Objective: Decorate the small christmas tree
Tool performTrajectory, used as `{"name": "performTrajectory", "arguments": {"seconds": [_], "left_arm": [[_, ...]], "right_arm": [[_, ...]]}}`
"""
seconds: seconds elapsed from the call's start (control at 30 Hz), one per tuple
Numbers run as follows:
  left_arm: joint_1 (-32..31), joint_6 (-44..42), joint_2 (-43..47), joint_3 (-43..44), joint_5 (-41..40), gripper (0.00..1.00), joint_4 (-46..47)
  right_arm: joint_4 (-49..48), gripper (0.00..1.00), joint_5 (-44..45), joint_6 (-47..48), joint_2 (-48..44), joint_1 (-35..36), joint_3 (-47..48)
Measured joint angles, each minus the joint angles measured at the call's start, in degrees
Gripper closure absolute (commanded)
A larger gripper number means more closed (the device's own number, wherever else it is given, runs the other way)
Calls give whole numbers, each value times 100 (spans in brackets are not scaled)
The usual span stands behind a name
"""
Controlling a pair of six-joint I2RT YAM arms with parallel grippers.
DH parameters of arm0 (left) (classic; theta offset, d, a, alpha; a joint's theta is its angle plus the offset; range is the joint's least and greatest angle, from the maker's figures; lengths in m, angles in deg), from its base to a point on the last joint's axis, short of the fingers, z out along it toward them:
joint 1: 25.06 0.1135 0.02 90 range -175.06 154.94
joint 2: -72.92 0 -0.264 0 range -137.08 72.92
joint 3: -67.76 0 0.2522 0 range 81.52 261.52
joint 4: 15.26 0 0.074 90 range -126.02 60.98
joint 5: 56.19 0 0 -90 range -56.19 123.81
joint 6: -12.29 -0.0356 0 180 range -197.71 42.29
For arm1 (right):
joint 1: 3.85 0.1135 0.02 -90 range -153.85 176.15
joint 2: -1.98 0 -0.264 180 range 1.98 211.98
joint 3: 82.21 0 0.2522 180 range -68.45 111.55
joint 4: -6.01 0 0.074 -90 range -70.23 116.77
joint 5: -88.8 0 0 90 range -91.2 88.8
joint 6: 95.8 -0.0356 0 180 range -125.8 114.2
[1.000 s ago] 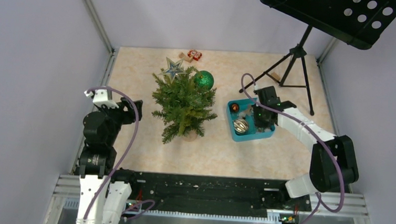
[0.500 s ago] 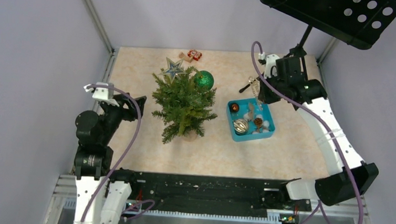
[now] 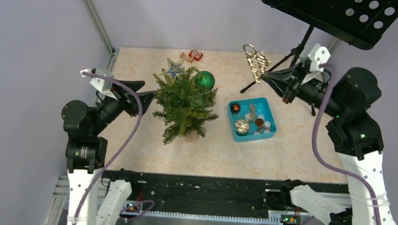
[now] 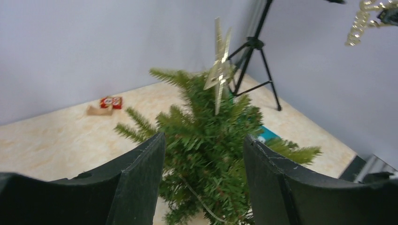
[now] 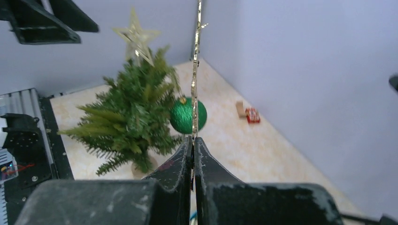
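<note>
The small christmas tree [image 3: 185, 105] stands mid-table with a star [image 3: 174, 67] on top and a green ball [image 3: 205, 80] hanging on its right side. High over the table's back right, my right gripper [image 3: 266, 75] is shut on a flat gold ornament [image 3: 254, 58]. That ornament [image 5: 195, 70] shows edge-on in the right wrist view, pointing at the tree [image 5: 131, 115] and the ball [image 5: 187, 116]. Left of the tree my left gripper [image 3: 149, 88] is open and holds nothing. Its wrist view frames the tree [image 4: 206, 136] between the fingers [image 4: 141, 178].
A blue tray [image 3: 231, 116] with several small ornaments sits right of the tree. A black music stand's tripod [image 3: 293, 63] stands at the back right, its desk overhead. Small red boxes [image 3: 195, 54] lie by the back wall.
My right arm has risen out of the blue tray to the back right with the gold ornament in its jaws. The left gripper has swung toward the tree and narrowed a little.
</note>
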Motion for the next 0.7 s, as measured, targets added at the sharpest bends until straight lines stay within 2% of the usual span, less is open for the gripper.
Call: {"name": "performTrajectory", "arguments": {"seconds": [0.17,0.4,0.53,0.7], "left_arm": [[-181,-46,-660,789,896,34,52],[-1360,-459,-1521,1923,1464,32,-109],[-2076,-470,-1790,2015,1460,31,140],[-2730,-138,-2413,2317,1311,30,968]], "right_arm": [[-525,100,-1139,0,173,0,374],[-933,100,-2415,-389,664,0,616],[-1954,100,-2850,-1362,826,0,612],[-3641,100,-3195,-2817,1067,96,610]]}}
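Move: The open left hand goes for the gold ornament pinched in the right fingertips, roughly 29 cm to its right, 4 cm ahead and 9 cm higher; the tree's middle is 11 cm right, 4 cm ahead and 22 cm below, its star 7 cm right, 8 cm ahead and 5 cm below. From the right hand, the left gripper is some 32 cm left, 1 cm back and 5 cm lower, the green ball 16 cm left, 10 cm ahead and 20 cm below. Both hands close in on each other high above the tree: the left, fingers kept wide open, sweeps about 13 cm right and climbs nearly 10 cm, easing slightly back, while turning some 40 degrees clockwise to face the gold ornament. The right keeps its shut pinch on the ornament and lifts it about 9 cm, drawing left and back as well, its wrist swinging counter-clockwise so the fingers come round to point left at the open gripper. ##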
